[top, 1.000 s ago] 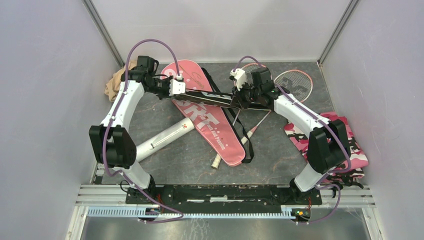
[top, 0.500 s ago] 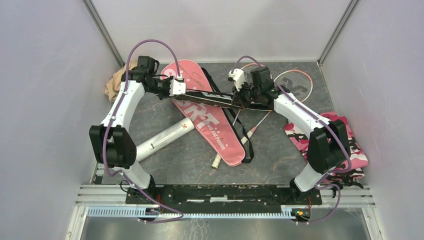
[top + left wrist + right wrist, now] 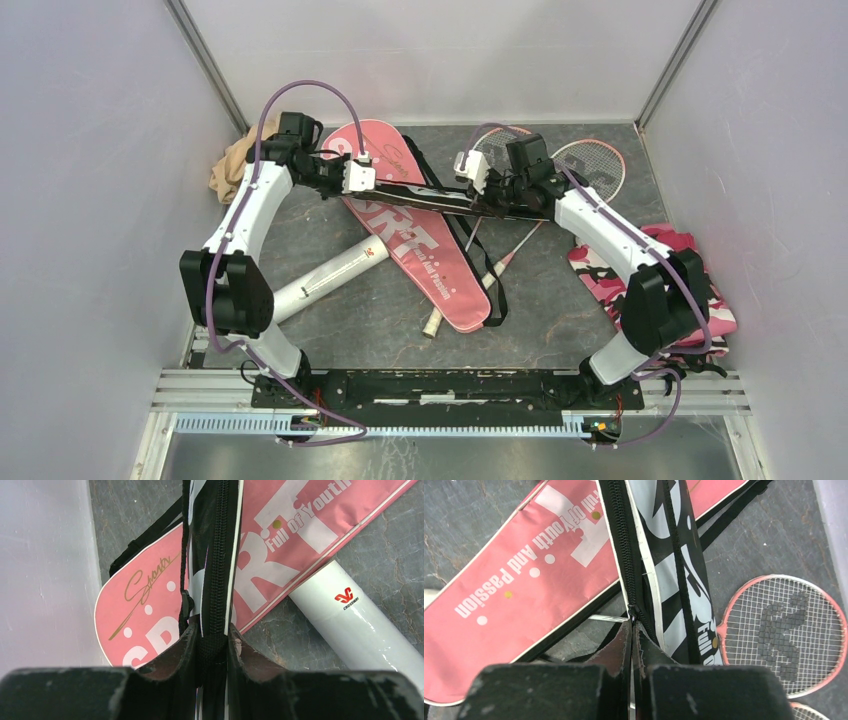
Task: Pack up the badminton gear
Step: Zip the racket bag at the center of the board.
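Observation:
A black bag (image 3: 432,196) lettered in white hangs stretched between my two grippers above the pink SPORT bag (image 3: 425,250). My left gripper (image 3: 214,639) is shut on the black bag's (image 3: 215,555) zippered end; from above it (image 3: 372,184) shows at the back left. My right gripper (image 3: 632,624) is shut, its tips meeting on the zipper pull (image 3: 631,613) of the black bag (image 3: 674,575). Two pink-framed rackets (image 3: 590,166) lie at the back right, one (image 3: 785,630) beside my right fingers. A long white tube (image 3: 322,280) lies with its end against the pink bag.
A beige cloth (image 3: 228,166) is bunched against the left wall. A pink camouflage cloth (image 3: 668,285) lies at the right wall. A white racket handle (image 3: 434,322) sticks out under the pink bag, near its black strap (image 3: 497,290).
My right gripper has closed fully at the zipper pull and shifted slightly right. The left gripper has kept its hold and place.

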Available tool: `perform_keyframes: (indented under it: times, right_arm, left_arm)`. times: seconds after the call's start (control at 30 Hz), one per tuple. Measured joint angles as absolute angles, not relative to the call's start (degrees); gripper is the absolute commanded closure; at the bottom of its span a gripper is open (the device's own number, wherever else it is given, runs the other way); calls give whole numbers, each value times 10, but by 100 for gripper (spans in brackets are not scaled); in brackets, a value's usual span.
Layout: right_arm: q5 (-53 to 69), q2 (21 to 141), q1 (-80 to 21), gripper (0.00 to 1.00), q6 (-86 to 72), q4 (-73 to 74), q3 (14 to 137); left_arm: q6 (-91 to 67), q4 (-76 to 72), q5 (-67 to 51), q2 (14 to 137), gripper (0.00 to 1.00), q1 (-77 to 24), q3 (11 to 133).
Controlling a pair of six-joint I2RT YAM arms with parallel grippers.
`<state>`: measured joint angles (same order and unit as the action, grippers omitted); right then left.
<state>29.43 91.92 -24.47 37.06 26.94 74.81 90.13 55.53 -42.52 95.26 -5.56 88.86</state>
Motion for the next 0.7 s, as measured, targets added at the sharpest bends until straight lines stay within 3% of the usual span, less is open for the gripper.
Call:
perform_keyframes:
  times: [0.7]
  right_arm:
    - [280, 888, -165, 100, 482, 342, 716]
  left_arm:
    - [901, 536, -425, 953, 98, -53, 889]
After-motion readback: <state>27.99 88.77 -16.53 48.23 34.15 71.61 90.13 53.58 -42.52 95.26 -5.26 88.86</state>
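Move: The right hand already pinches the zip pull; the zip's far end, towards which it works, lies roughly 25 cm to its right, 4 cm back and 9 cm lower. The nearer racket head is about 18 cm ahead and 9 cm right on the table, 14 cm below; the pink bag's middle is some 18 cm left and 4 cm back. The left hand grips the black bag's other end, with the zip pull about 31 cm to its right and 3 cm back. Rightward and gathering speed, the right hand draws the pinched zip pull about 7 cm along the black bag's zip, away from the left hand, sinking slightly and tilting by under 10 degrees. Its fingers stay shut, while the left hand keeps its grip on the bag's end and holds almost still against the pull. ##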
